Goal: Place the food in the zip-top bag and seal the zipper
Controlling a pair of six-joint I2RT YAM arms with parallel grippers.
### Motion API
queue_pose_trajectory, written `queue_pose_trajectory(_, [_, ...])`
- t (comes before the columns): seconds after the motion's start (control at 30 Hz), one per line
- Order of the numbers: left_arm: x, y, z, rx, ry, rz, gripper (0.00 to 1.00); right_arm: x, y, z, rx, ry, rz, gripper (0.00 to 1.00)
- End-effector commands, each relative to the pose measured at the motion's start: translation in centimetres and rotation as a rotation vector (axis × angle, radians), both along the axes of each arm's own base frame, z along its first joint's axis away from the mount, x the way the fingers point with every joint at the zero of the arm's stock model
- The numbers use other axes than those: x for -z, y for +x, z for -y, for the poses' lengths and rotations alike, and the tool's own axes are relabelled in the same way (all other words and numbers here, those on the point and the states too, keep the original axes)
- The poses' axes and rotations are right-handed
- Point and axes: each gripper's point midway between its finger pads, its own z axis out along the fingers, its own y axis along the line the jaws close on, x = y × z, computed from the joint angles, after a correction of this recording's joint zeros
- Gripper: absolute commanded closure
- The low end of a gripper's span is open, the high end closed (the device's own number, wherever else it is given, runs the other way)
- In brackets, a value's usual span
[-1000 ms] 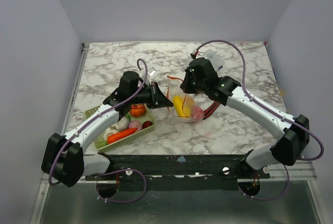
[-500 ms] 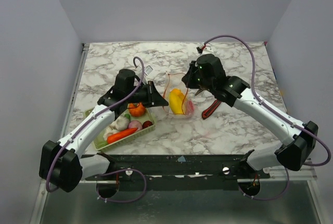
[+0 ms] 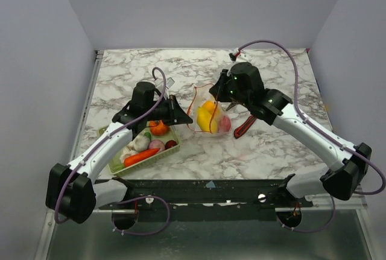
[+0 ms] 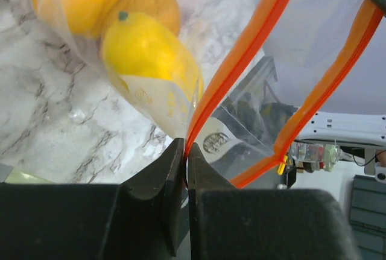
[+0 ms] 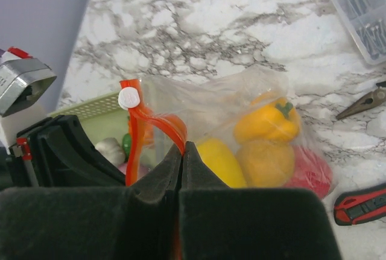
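The clear zip-top bag [image 3: 210, 117] hangs between both grippers at the table's middle, holding yellow, orange and pink food [image 3: 207, 114]. My left gripper [image 3: 187, 117] is shut on the orange zipper strip [image 4: 236, 67] at the bag's left mouth edge. My right gripper [image 3: 218, 95] is shut on the opposite zipper strip [image 5: 161, 125], near the white slider [image 5: 127, 98]. A yellow pepper [image 5: 267, 122] and other pieces show through the bag in the right wrist view. More food, a carrot [image 3: 140, 157] and an orange pumpkin [image 3: 159, 128], lies in the green basket [image 3: 106, 131].
A red-and-black utility knife [image 3: 243, 126] lies right of the bag; it also shows in the right wrist view [image 5: 360, 203]. Pliers [image 5: 362, 102] and a clear parts box [image 5: 360, 6] lie beyond. Walls stand at the left, back and right.
The bag has been lifted and its mouth pulled wider. My right gripper moved up and back with the zipper strip; my left gripper shifted slightly left, still on the strip.
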Motion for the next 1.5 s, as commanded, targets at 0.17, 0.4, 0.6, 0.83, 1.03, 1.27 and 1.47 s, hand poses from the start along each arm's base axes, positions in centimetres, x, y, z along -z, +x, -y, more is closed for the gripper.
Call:
queue_pose_trajectory(0.17, [-0.7,-0.5,-1.0,0.012,0.052,0.067,0.61,0.0,-0.2,-0.7,-0.028,0.005,-0.017,1.0])
queue_pose_trajectory(0.4, [0.0,-0.8,-5.9,-0.054,0.268,0.183,0.18,1.1,-0.2,-0.7,-0.024,0.005,-0.033,1.0])
queue_pose_trajectory(0.6, [2.4,-2.2,-12.3,-0.433,0.439,0.022,0.15,1.9,-0.2,-1.4,-0.044,0.012,-0.046,1.0])
queue_pose_trajectory(0.83, [3.5,-3.9,-19.1,-0.947,0.447,-0.151,0.02,2.4,-0.2,-1.9,-0.062,0.016,-0.056,1.0])
queue_pose_trajectory(1.03, [4.7,-3.5,-22.4,-1.098,0.553,-0.241,0.01,2.1,-0.5,-1.8,-0.067,0.022,-0.052,1.0])
queue_pose_trajectory(1.27, [9.1,-3.2,-27.1,-1.167,0.852,-0.33,0.01,1.7,-0.7,-1.3,-0.058,0.021,-0.039,1.0])
queue_pose_trajectory(1.47, [11.8,-2.7,-27.8,-1.18,0.866,-0.292,0.1,1.7,-0.6,-1.3,-0.059,0.021,-0.036,1.0])
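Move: The white garlic in the basket lies about 24 cm to the left of the left hand, 6 cm back and 19 cm lower. At much the same depth, the pumpkin stands some 14 cm left and 3 cm ahead, the carrot about 21 cm left and 10 cm back. From the right hand the garlic is roughly 33 cm left, 15 cm back and 26 cm down. Left fingers release the bag's rim, swing some 26 cm left, then down over the garlic; right keeps its pinch. ##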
